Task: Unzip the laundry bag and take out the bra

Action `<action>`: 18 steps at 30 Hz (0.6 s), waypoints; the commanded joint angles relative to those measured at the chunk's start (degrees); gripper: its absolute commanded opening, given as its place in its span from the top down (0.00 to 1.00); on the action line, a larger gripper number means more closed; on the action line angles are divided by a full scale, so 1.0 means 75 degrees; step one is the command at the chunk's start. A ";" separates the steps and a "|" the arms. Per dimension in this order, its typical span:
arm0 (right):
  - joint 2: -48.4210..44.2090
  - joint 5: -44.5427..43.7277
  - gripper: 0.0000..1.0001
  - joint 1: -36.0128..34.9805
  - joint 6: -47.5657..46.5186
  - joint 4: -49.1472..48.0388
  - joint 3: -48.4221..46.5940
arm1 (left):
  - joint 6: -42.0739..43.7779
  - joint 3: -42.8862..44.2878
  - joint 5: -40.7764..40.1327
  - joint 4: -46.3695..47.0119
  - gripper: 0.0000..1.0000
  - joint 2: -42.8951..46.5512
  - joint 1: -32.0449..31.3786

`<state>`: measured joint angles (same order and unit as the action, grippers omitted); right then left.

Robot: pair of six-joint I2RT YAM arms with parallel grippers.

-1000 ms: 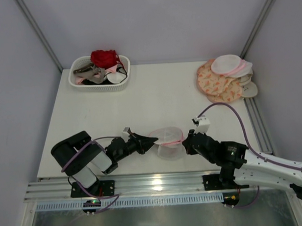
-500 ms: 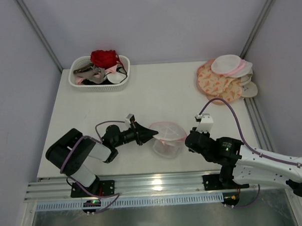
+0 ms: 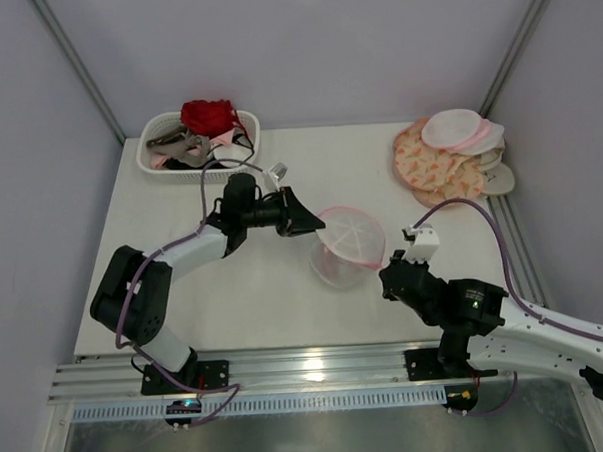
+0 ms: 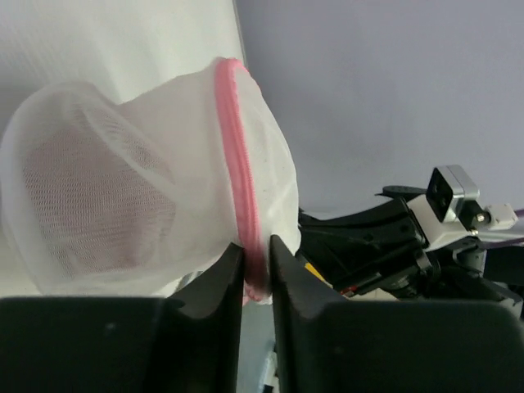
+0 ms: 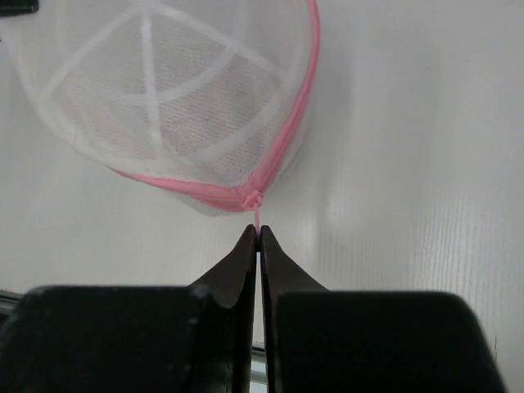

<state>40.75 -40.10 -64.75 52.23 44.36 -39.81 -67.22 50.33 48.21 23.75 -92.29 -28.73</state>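
Observation:
The laundry bag (image 3: 347, 246), a small white mesh dome with a pink zipper rim, hangs tilted just above the table's middle. My left gripper (image 3: 315, 225) reaches in from the left and is slightly open around the bag's pink rim (image 4: 246, 205), which fills the gap between the jaws of the left gripper (image 4: 257, 250). My right gripper (image 3: 385, 271) sits at the bag's near right side. In the right wrist view the right gripper (image 5: 259, 233) is shut on the thin pink zipper pull (image 5: 258, 217) under the laundry bag (image 5: 164, 98). The bra is hidden; only a faint pinkish shade shows through the mesh.
A white slotted basket (image 3: 248, 148) holding red and pale clothes stands at the back left. Peach-patterned round pouches (image 3: 439, 165) are piled at the back right, by the metal rail (image 3: 518, 247). The right arm (image 4: 385, 246) shows close behind the bag in the left wrist view.
My left gripper swung toward the back and right, carrying the bag's rim with it. The bag rose and tilted. The right gripper shifted slightly right, still on the zipper pull.

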 commanded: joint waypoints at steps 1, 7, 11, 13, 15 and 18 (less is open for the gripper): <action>-0.0195 -0.0068 0.96 0.0044 -0.0647 -0.0298 0.0292 | 0.1558 0.0602 -0.0613 -0.2159 0.70 -0.0256 0.0221; 0.0225 0.0330 0.96 0.0044 -0.0845 -0.0943 0.0351 | 0.0924 -0.0567 -0.1749 -0.1759 0.01 0.0737 0.0140; 0.0530 0.0810 0.96 0.0055 -0.1092 -0.1740 0.0492 | 0.0316 -0.1704 -0.2943 -0.1959 0.01 0.2201 -0.0316; 0.0601 0.1300 0.97 0.0055 -0.1325 -0.2467 0.0667 | -0.0164 -0.2218 -0.3215 -0.1995 0.00 0.2917 -0.0783; 0.0625 0.1688 0.96 0.0055 -0.1467 -0.3272 0.0877 | -0.0829 -0.2513 -0.3542 -0.1820 0.01 0.3269 -0.1055; 0.0695 0.2298 0.96 0.0055 -0.1702 -0.3874 0.1066 | -0.1290 -0.2854 -0.4011 -0.1350 0.00 0.3703 -0.1418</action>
<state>45.65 -28.29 -64.47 42.63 25.82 -32.67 -70.72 30.85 24.82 10.31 -66.54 -37.80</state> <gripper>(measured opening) 0.040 0.994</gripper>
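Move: The laundry bag hangs pulled out between the hands. Its far-left pink rim is still at the left fingertips, and its middle is about 4 cm back, 5 cm right and 5 cm below the left hand. That middle lies about 6 cm ahead and 8 cm left of the right hand, a touch below it. The zip slider, its pull pinched by the right fingers, is some 2 cm ahead of the right hand, level sideways and slightly lower; from the left hand it is roughly 8 cm back, 13 cm right and 5 cm down. The bag's pink rim comes free as the left fingers spread wide during a short forward drift; the left hand then swings back about 10 cm, a little leftward, dipping some 6 cm and partly rising again, to end beside the right hand. Keeping its pinch on the zip pull, the right hand carries it left some 5 cm and down about 3 cm, turning counter-clockwise. ##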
